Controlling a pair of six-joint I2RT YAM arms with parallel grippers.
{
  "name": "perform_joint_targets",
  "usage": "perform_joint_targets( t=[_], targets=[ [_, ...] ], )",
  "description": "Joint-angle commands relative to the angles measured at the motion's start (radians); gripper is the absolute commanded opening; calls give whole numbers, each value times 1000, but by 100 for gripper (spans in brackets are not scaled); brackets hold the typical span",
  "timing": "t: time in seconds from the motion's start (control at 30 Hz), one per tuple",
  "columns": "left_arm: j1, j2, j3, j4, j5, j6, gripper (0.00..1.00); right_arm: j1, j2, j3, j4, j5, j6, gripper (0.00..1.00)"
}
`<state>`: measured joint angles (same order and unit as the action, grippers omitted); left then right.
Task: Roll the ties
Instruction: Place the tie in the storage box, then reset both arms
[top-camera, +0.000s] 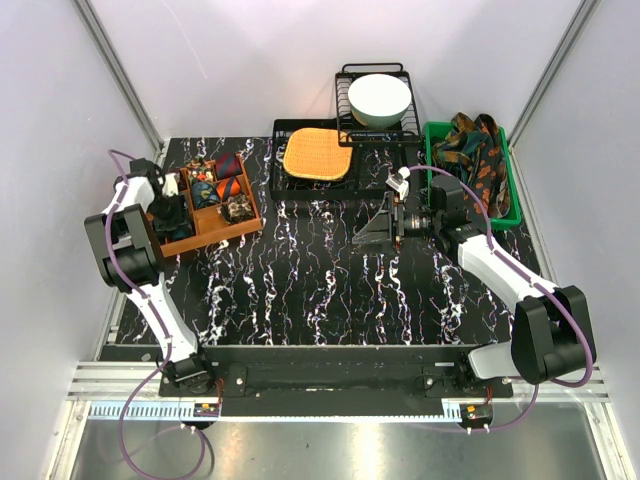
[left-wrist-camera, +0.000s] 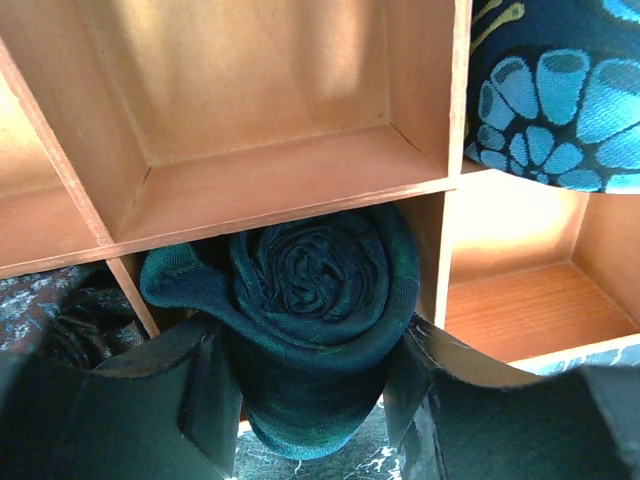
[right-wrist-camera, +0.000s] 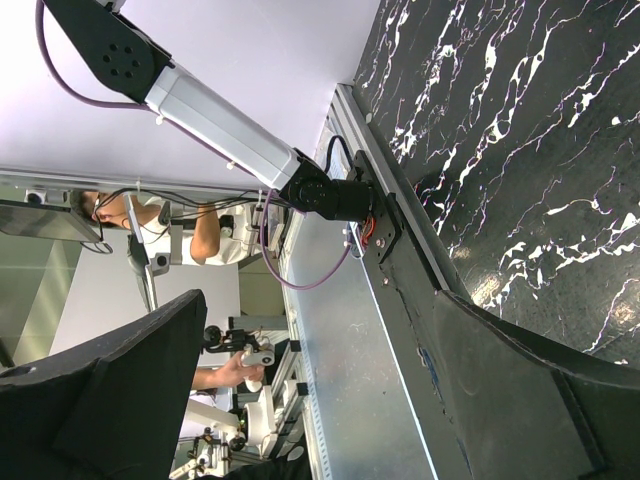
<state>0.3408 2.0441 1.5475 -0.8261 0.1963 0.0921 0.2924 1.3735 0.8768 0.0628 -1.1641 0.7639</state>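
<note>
A rolled dark teal tie (left-wrist-camera: 312, 300) sits between the fingers of my left gripper (left-wrist-camera: 310, 400), which is shut on it. It hangs at the mouth of a compartment of the wooden box (left-wrist-camera: 270, 190). In the top view the left gripper (top-camera: 172, 216) hangs over the box's (top-camera: 216, 238) left side and hides that roll. Other rolled ties (top-camera: 229, 167) fill the far compartments, and a blue-patterned one (left-wrist-camera: 560, 100) shows at the upper right of the left wrist view. Loose patterned ties (top-camera: 470, 150) lie in the green bin (top-camera: 513, 205). My right gripper (top-camera: 375, 228) is open and holds nothing.
An orange woven mat (top-camera: 317, 152) lies on a black tray behind the table's middle. A white bowl (top-camera: 379, 98) sits on a wire rack at the back. The right wrist view shows the table's front rail (right-wrist-camera: 400, 260) between the right gripper's (right-wrist-camera: 320, 400) fingers.
</note>
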Motion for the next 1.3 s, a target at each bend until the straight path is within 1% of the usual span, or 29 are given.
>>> perform_joint_targets(
  t=[0.0,0.13,0.17,0.27,0.53,0.67,0.7,0.73,0.83,1.03,1.27],
  targets=[
    [-8,-16,-24,31,-47,-14,47,-7,-17,19,5,-19,-18,100],
    [-11,-38,-18,31,-60,-15,59,-7,-21,19,3,-19,-20,100],
    [-14,-50,-17,31,-60,-15,64,-7,-19,21,3,-19,-20,100],
    [-22,-73,-13,24,-66,-9,71,-7,-17,17,3,-17,-20,99],
    [-29,-113,-6,18,-70,-15,72,-7,-21,21,3,-20,-20,100],
    [-31,-125,-3,8,-81,-11,77,-7,-22,19,3,-17,-20,100],
    [-31,-130,-3,8,-81,-8,79,-7,-24,21,3,-17,-21,100],
    [-33,-133,-3,8,-84,-8,83,-7,-22,21,3,-19,-18,100],
    [-34,-140,-1,7,-89,-11,87,-7,-27,19,3,-16,-18,100],
    [-39,-170,-1,10,-104,-9,91,-7,-31,19,3,-22,-20,100],
    [-63,-265,-3,22,-139,-6,97,-7,-37,24,0,-20,-18,100]
  ],
)
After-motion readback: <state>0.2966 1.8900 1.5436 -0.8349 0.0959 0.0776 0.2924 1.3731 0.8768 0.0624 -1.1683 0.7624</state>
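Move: The rolled teal tie sits right between the left fingers, its middle about 1 cm below the hand point, in a front-row compartment of the storage box. The empty compartment lies some 6 cm ahead, the dark tie about 7 cm to the left and 1 cm back, and the blue-flowered tie roughly 7 cm ahead and 7 cm right. From the idle right hand, the teal tie is some 45 cm left, 14 cm ahead and 20 cm below. Straight up goes the left hand, about 5 cm, away from the rolled teal tie, after first spreading its half-open fingers a little at the same height. They go on opening to nearly full as it rises, letting go of the tie's sides, while the wrist tilts a little, under 10 degrees. ##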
